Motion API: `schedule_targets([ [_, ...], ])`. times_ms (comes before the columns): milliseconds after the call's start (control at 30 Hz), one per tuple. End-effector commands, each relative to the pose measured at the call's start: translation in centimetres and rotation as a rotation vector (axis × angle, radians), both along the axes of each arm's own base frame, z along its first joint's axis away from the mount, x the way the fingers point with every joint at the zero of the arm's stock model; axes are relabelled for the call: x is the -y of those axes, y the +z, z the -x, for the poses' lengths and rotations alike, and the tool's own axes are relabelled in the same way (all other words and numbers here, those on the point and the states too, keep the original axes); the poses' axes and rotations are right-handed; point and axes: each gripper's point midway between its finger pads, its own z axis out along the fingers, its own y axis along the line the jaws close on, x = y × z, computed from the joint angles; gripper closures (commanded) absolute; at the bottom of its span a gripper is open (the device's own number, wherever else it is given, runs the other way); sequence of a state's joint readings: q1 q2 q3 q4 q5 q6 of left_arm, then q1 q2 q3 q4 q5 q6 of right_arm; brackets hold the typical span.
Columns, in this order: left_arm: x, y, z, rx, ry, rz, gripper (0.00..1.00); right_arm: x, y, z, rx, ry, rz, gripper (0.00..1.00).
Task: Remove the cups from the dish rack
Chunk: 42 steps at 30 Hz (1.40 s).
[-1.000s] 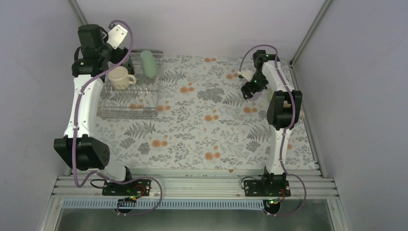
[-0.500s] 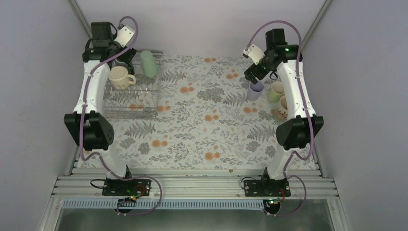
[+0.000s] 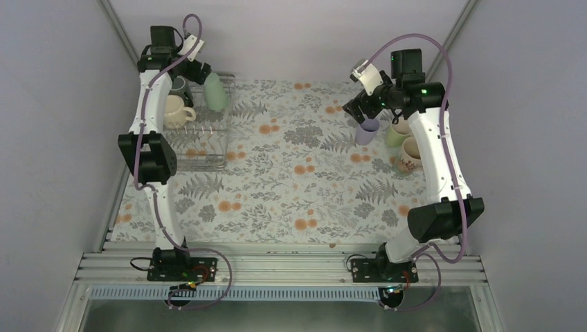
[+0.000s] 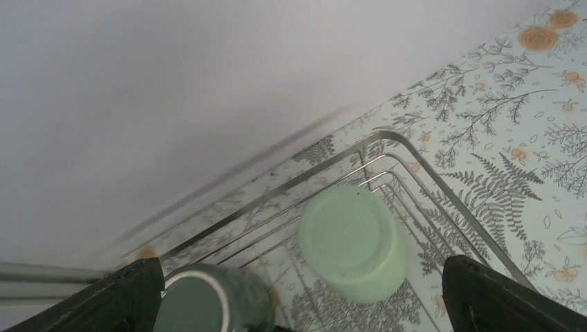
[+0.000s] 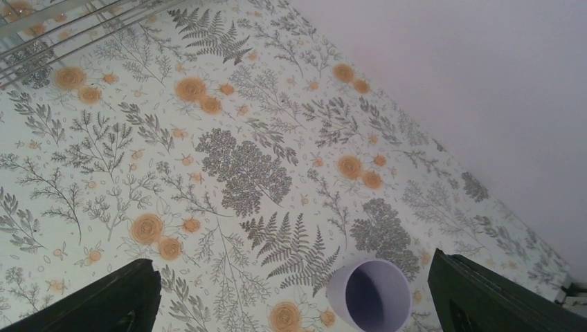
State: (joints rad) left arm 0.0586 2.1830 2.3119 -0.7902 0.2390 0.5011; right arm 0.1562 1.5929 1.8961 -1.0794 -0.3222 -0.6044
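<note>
The dish rack (image 3: 208,149) stands at the back left and holds three cups. They are a cream-yellow mug (image 3: 173,111), a mint-green tumbler (image 3: 215,91) bottom up, and a dark green mug (image 3: 179,86) partly under the arm. My left gripper (image 3: 194,73) hovers open above the rack's far end. In the left wrist view the mint-green tumbler (image 4: 353,242) and the dark green mug (image 4: 208,304) lie below its wide-apart fingers. At the back right, a lilac tumbler (image 3: 367,131), a pale yellow-green cup (image 3: 396,133) and a beige patterned mug (image 3: 410,155) stand on the mat. My right gripper (image 3: 358,111) hangs open above the lilac tumbler (image 5: 370,294).
A floral mat (image 3: 291,180) covers the table. Grey walls close in at the back and on both sides, near the rack's far rim (image 4: 332,162). A corner of the rack (image 5: 62,24) shows in the right wrist view. The metal rail (image 3: 277,266) with both arm bases runs along the near edge.
My right gripper opened, lifted off the lilac tumbler and left it standing on the mat. The left arm reached further back over the rack's far end, still open.
</note>
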Motion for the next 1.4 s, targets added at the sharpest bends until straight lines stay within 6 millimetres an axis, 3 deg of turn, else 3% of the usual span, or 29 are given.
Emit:
schedule_targets([
  [0,1.6,-2.1,-1.0,-0.062,-0.052,0.089,0.00,-0.8,-0.4,-0.1,0.003,0.005,-0.048,0.00],
  [267,1.9,-5.8,-3.3,-0.096,-0.067,0.120,0.00,-0.7,-2.4,0.3,-0.039,-0.002,-0.044,0.00],
  [467,2.2,-8.3,-4.0,-0.133,-0.078,0.130,0.00,-0.6,-3.1,0.8,-0.051,-0.005,-0.040,0.00],
  [767,2.6,-9.9,-4.2,-0.160,-0.097,0.145,0.02,-0.4,-3.6,0.7,-0.067,-0.017,-0.037,0.00],
  [1133,3.1,-11.0,-3.6,-0.199,-0.121,0.161,0.41,-1.0,-3.2,1.1,-0.091,-0.002,-0.046,0.00],
  [1267,3.1,-8.9,-3.1,-0.174,-0.124,0.154,0.49,-1.2,-1.7,1.4,-0.071,0.007,-0.058,0.00],
  [1367,3.2,-5.4,-2.2,-0.134,-0.126,0.148,0.62,-2.5,-0.5,2.5,-0.089,0.076,-0.125,0.00],
])
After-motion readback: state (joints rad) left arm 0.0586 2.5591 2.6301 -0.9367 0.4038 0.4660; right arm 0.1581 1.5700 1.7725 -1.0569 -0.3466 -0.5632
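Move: Below the open left hand, in the rack's far right corner, the upturned pale green cup has its middle about 15 cm down, 2 cm ahead and 3 cm to the right. The dark green mug stands roughly 15 cm to the left of that cup and level with it; the cream mug is some 17 cm left of the cup and 9 cm nearer the base. From the right hand the cup lies about 50 cm left, 22 cm ahead and 22 cm lower. Sinking about 11 cm onto the upturned green cup, the left hand first also eases some 4 cm forward and a little right, its open fingers tipping roughly 10 degrees further down. It slows around the cup's bottom end, then closes by about a third and pinches the cup from both sides. The empty, open right hand sinks about 5 cm above the purple cup, waits, then starts back up. ##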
